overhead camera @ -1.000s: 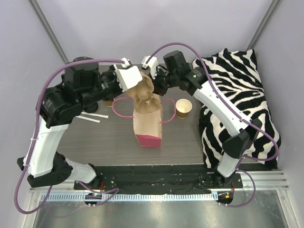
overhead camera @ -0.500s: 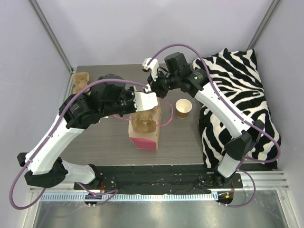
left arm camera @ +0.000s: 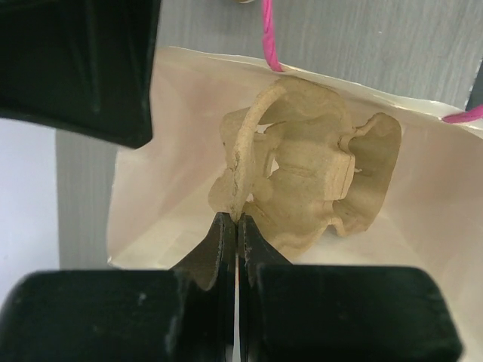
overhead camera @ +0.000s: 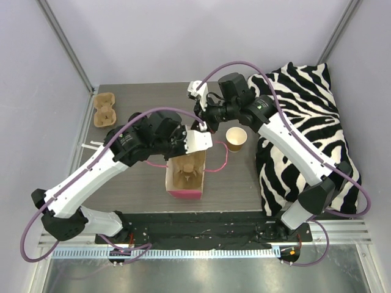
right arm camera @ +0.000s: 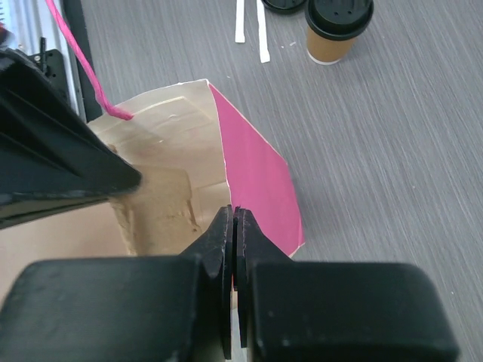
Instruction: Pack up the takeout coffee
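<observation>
A pink paper bag (overhead camera: 183, 190) (right arm camera: 260, 177) stands open at the table's middle. A brown pulp cup carrier (overhead camera: 186, 173) (left arm camera: 309, 181) sits inside it. My left gripper (overhead camera: 190, 157) (left arm camera: 238, 221) reaches down into the bag, shut on the carrier's thin edge. At the bag's far side my right gripper (overhead camera: 204, 127) (right arm camera: 235, 215) is shut on the rim. An open paper cup (overhead camera: 236, 138) stands to the right of the bag. A lidded coffee cup (right arm camera: 339, 26) shows only in the right wrist view, beyond the bag.
A second pulp carrier (overhead camera: 105, 110) lies at the back left. White stir sticks (overhead camera: 91, 145) (right arm camera: 250, 23) lie on the table's left side, and a black lid (right arm camera: 283, 5) lies near them. A zebra-striped cushion (overhead camera: 305, 122) fills the right side. The bag's pink string handle (overhead camera: 221, 160) loops out to the right.
My left arm has swung forward and lowered the carrier from above the bag down into it. The bag has shifted slightly toward the near edge, my right gripper following its rim.
</observation>
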{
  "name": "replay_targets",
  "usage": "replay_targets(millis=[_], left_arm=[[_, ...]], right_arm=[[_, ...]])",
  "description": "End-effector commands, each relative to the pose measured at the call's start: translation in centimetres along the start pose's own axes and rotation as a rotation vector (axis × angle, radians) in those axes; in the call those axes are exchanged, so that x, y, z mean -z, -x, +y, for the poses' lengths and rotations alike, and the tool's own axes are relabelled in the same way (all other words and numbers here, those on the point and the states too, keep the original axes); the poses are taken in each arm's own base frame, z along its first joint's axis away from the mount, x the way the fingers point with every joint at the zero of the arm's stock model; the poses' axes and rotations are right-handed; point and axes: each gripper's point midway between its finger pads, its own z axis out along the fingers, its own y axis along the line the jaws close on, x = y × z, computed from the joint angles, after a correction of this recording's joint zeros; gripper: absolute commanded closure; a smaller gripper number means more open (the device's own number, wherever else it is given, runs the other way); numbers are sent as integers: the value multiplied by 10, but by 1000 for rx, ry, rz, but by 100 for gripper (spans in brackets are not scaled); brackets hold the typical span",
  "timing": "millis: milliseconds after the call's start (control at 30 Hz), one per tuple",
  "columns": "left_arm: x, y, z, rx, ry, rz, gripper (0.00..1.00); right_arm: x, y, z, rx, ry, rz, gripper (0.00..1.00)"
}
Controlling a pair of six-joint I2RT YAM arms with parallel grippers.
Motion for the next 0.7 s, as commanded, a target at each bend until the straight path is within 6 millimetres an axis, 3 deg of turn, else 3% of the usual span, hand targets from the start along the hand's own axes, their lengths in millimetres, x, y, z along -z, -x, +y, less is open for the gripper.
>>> replay_targets(millis=[0, 300, 667], left_arm=[[-12, 14, -5, 28, -28, -78, 100], [-34, -6, -5, 97, -74, -48, 100], [-54, -24, -23, 129, -157, 0, 100]], right_arm=[[15, 23, 12, 61, 31, -94, 99], [15, 17, 18, 56, 51, -96, 99], [11, 13, 20, 41, 69, -94, 99]])
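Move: The left hand, holding the cup carrier by its edge, is at the mouth of the paper bag; the bag's middle lies about 4 cm to its right, level front to back and some 15 cm below. The lidded coffee cup stands roughly 22 cm ahead and 18 cm left of it. The right hand pinches the bag's far rim: the bag's middle is about 9 cm back and 6 cm left, the open cup some 8 cm ahead and 14 cm right. Keep the carrier pinched in the left gripper and lower it about 6 cm, nearly straight down into the bag, tipping the fingers some 10 degrees further downward as you go. With the right gripper keep the bag's rim pinched and ease it back and down by about a centimetre each. ##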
